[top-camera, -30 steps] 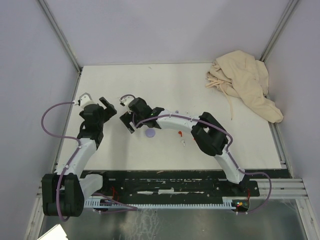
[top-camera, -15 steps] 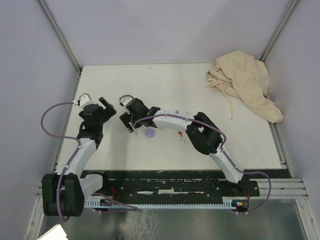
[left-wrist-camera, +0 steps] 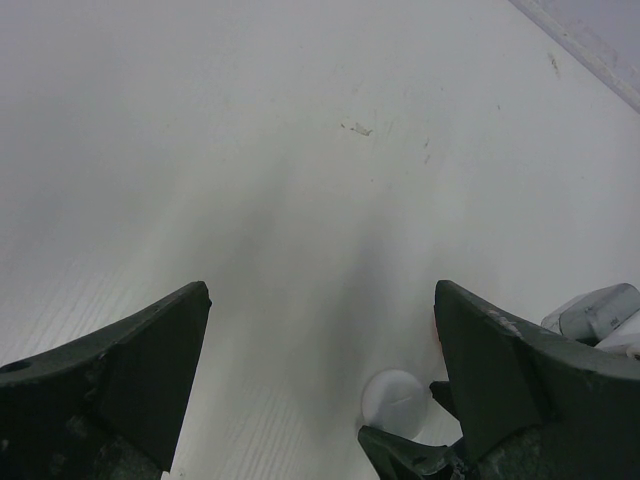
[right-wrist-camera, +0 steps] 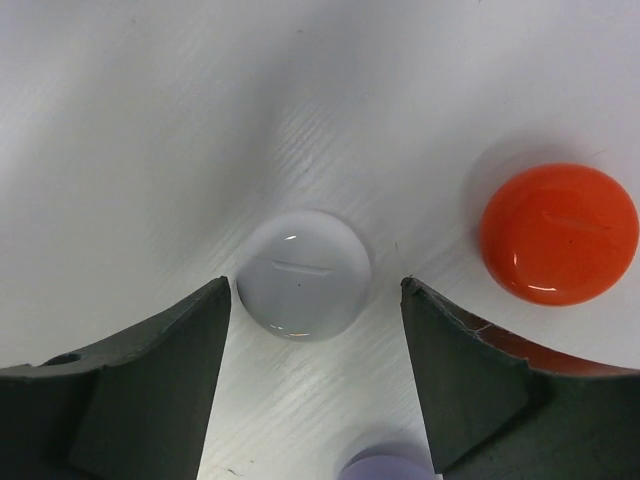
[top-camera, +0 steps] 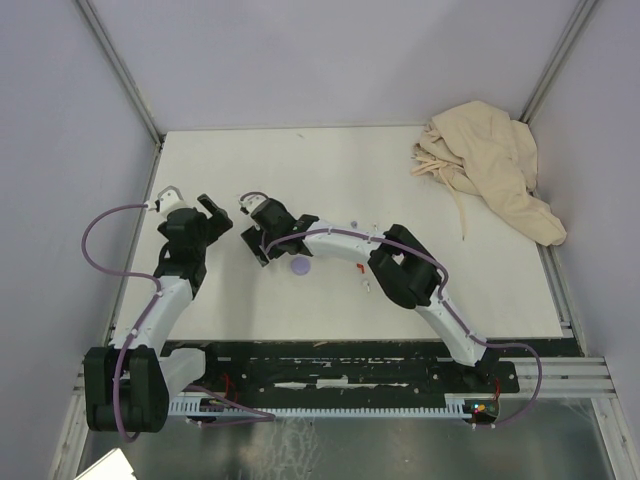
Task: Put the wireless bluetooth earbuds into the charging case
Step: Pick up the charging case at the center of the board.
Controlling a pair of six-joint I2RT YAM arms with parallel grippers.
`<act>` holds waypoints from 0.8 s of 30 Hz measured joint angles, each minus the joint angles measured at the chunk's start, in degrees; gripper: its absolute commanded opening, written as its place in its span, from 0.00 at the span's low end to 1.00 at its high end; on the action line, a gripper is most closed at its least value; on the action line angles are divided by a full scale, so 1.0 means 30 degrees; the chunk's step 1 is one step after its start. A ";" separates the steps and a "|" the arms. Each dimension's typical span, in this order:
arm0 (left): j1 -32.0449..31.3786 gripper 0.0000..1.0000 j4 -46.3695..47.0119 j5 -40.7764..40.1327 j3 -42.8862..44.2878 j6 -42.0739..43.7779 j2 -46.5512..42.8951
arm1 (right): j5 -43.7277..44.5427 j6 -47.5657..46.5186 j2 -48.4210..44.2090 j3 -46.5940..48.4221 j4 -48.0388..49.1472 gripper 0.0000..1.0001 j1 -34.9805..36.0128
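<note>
My right gripper (right-wrist-camera: 315, 290) is open and low over the table, its jaws flanking a round white charging case (right-wrist-camera: 303, 275) without touching it. A round red case (right-wrist-camera: 558, 233) lies just to the right, and the edge of a lavender one (right-wrist-camera: 385, 465) shows below. From above, my right gripper (top-camera: 256, 238) sits beside the lavender case (top-camera: 301, 266). A tiny red earbud (top-camera: 358, 266) and a white earbud (top-camera: 367, 286) lie near the right forearm. My left gripper (left-wrist-camera: 320, 380) stands open over bare table, with the white case (left-wrist-camera: 397, 400) by its right finger.
A crumpled beige cloth (top-camera: 490, 165) lies at the table's back right corner. The left gripper (top-camera: 213, 216) and the right gripper are close together at the left of the table. Grey walls enclose the table on three sides.
The right arm has shifted slightly left, and its elbow has drawn in. The left arm has not moved.
</note>
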 measured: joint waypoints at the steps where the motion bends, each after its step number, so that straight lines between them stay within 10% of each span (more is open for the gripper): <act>1: 0.0007 1.00 0.0000 0.0000 0.0000 0.0007 0.0015 | 0.0000 0.0022 0.0015 0.0051 0.0000 0.75 0.0000; 24: 0.0109 1.00 0.0168 0.0568 0.0000 0.0000 0.0168 | -0.0124 -0.0568 -0.0146 -0.0415 0.0517 0.31 0.0109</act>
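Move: The white charging case sits directly between the right hand's open fingers, its middle perhaps 1 cm below the hand point. The red case lies about 5 cm ahead and 5 cm to the right of that hand, the purple one some 8 cm right and 4 cm back, and the black one about 12 cm right, level with it. From the idle left hand, the white case is roughly 9 cm to the right and 13 cm down, about 1 cm back. Pinches the white charging case from its two sides: the right hand's fingers close by about a fifth of their full range until they stop on its rim, and keep squeezing there with rising grip effort. The hand itself stays practically in place, low over the board and still slanted downward, shifting by no more than about half a centimetre, with no lift yet. ##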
